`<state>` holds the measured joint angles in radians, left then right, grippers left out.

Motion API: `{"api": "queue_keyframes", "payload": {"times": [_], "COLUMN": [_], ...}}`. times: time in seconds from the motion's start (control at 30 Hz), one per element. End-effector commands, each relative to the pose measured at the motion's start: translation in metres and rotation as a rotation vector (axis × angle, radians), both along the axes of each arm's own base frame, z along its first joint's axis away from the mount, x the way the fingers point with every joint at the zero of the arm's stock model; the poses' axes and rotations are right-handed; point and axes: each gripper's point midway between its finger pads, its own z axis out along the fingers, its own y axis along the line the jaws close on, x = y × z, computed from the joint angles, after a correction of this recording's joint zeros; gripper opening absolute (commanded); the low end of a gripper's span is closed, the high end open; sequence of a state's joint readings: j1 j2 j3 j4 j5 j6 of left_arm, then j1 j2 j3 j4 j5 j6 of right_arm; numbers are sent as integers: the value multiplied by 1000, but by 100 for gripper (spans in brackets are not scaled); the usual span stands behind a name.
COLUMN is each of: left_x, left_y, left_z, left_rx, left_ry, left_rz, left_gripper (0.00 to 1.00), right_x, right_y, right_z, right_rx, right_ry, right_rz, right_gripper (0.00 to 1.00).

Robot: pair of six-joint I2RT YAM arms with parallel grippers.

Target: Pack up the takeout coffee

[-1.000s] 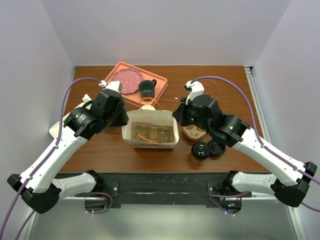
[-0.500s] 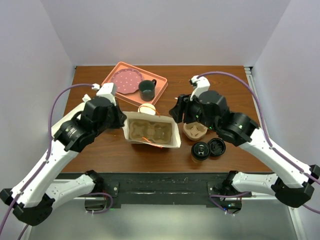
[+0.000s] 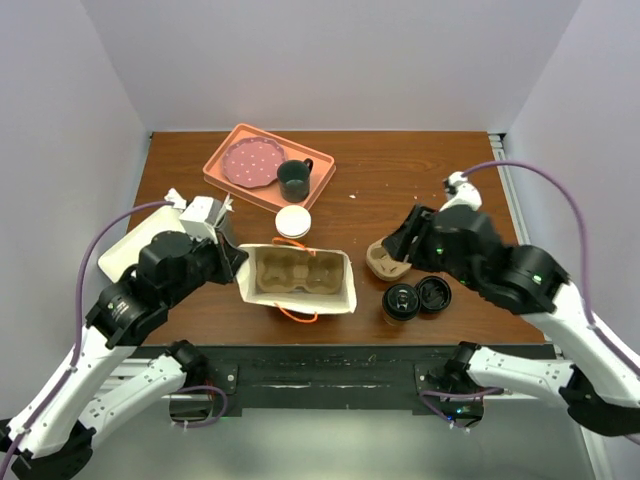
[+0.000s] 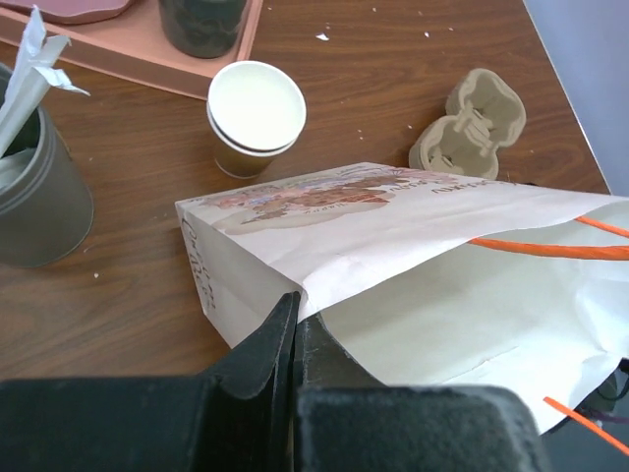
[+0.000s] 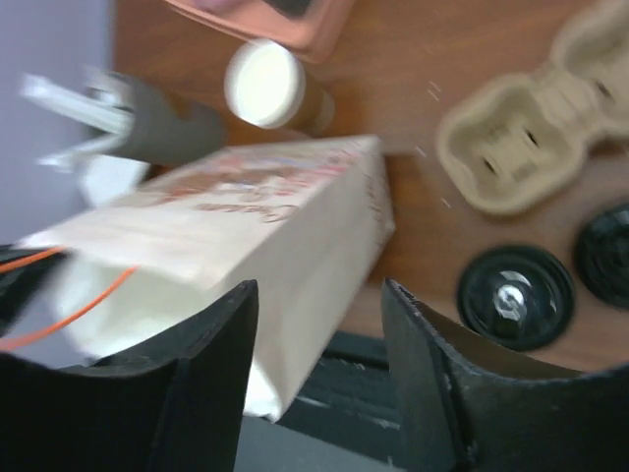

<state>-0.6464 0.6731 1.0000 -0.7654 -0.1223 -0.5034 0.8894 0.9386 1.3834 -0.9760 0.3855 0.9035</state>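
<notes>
The takeout coffee [image 3: 401, 302], a cup with a black lid, stands near the front edge right of the bag and shows in the right wrist view [image 5: 514, 295]. A white paper bag [image 3: 300, 282] with orange handles lies open-topped at the centre, with a brown pulp carrier inside it. My left gripper [image 3: 232, 262] is shut on the bag's left rim [image 4: 295, 300]. My right gripper [image 3: 400, 238] hangs open above the table right of the bag, holding nothing; the bag [image 5: 256, 226] lies to its left.
A loose black lid [image 3: 434, 294] lies beside the coffee. A second pulp carrier [image 3: 385, 262] sits right of the bag. A cream-topped paper cup [image 3: 293, 221] stands behind the bag. A pink tray [image 3: 215, 165] holds a plate and a dark mug [image 3: 293, 178]. A grey tin [image 4: 39, 187] stands left.
My left gripper has shut on the bag's left rim and drawn back toward the near edge. My right gripper has opened, let go of the bag's right side and pulled away to the right.
</notes>
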Motion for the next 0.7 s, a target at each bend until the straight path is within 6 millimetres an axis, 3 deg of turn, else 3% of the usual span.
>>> {"api": "queue_keyframes", "payload": {"times": [0.0,0.27,0.4,0.5,0.67], "left_x": [-7,-19,-21,-22,-19], "left_y": [-13,-11,-6,-6,5], "left_z": [-1,-24,-23,-22,-17], "left_rx": [-17,27,36,36,57], "left_ry": [-74,-28,-37,-29,3], "left_rz": [-119,-168,-161,-160,-85], "left_gripper": [0,0,0,0,0], "right_x": [-21,-36,-36,-30,-28], "right_y": [-37,-31,-34,-33,-27], "right_z": [-91,-146,-153,-149,-158], "right_rx": [-256,-232,-277,-274,-270], "right_ry": [325,432,455,434,438], "right_rz": [-183,-181,-196,-213,-205], "right_gripper": [59,66,75,76,77]}}
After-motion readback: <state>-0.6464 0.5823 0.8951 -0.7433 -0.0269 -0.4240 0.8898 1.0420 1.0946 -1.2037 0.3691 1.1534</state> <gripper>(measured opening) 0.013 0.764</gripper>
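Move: The black-lidded cup stands about 26 cm below the open right hand, 2 cm nearer the base and 5 cm to its right. The pulp carrier lies 12 cm beyond that cup; the spare lids are 9 cm to the cup's right and 5 cm farther out. The bag's middle is level ahead with the right hand, some 18 cm left and 15 cm lower. From the left hand, gripping a bag corner, the cup is roughly 34 cm right and 2 cm back. Downward, fast at first and then easing to a stop, the right hand drops some 16 cm towards the black-lidded cup, drawing back and right about 3 cm each, while its fingers tip steeply down and open wider, staying short of the lid. The left hand keeps its pinch on the bag's top corner, sinking and drawing back about 2 cm with a slight clockwise turn. ##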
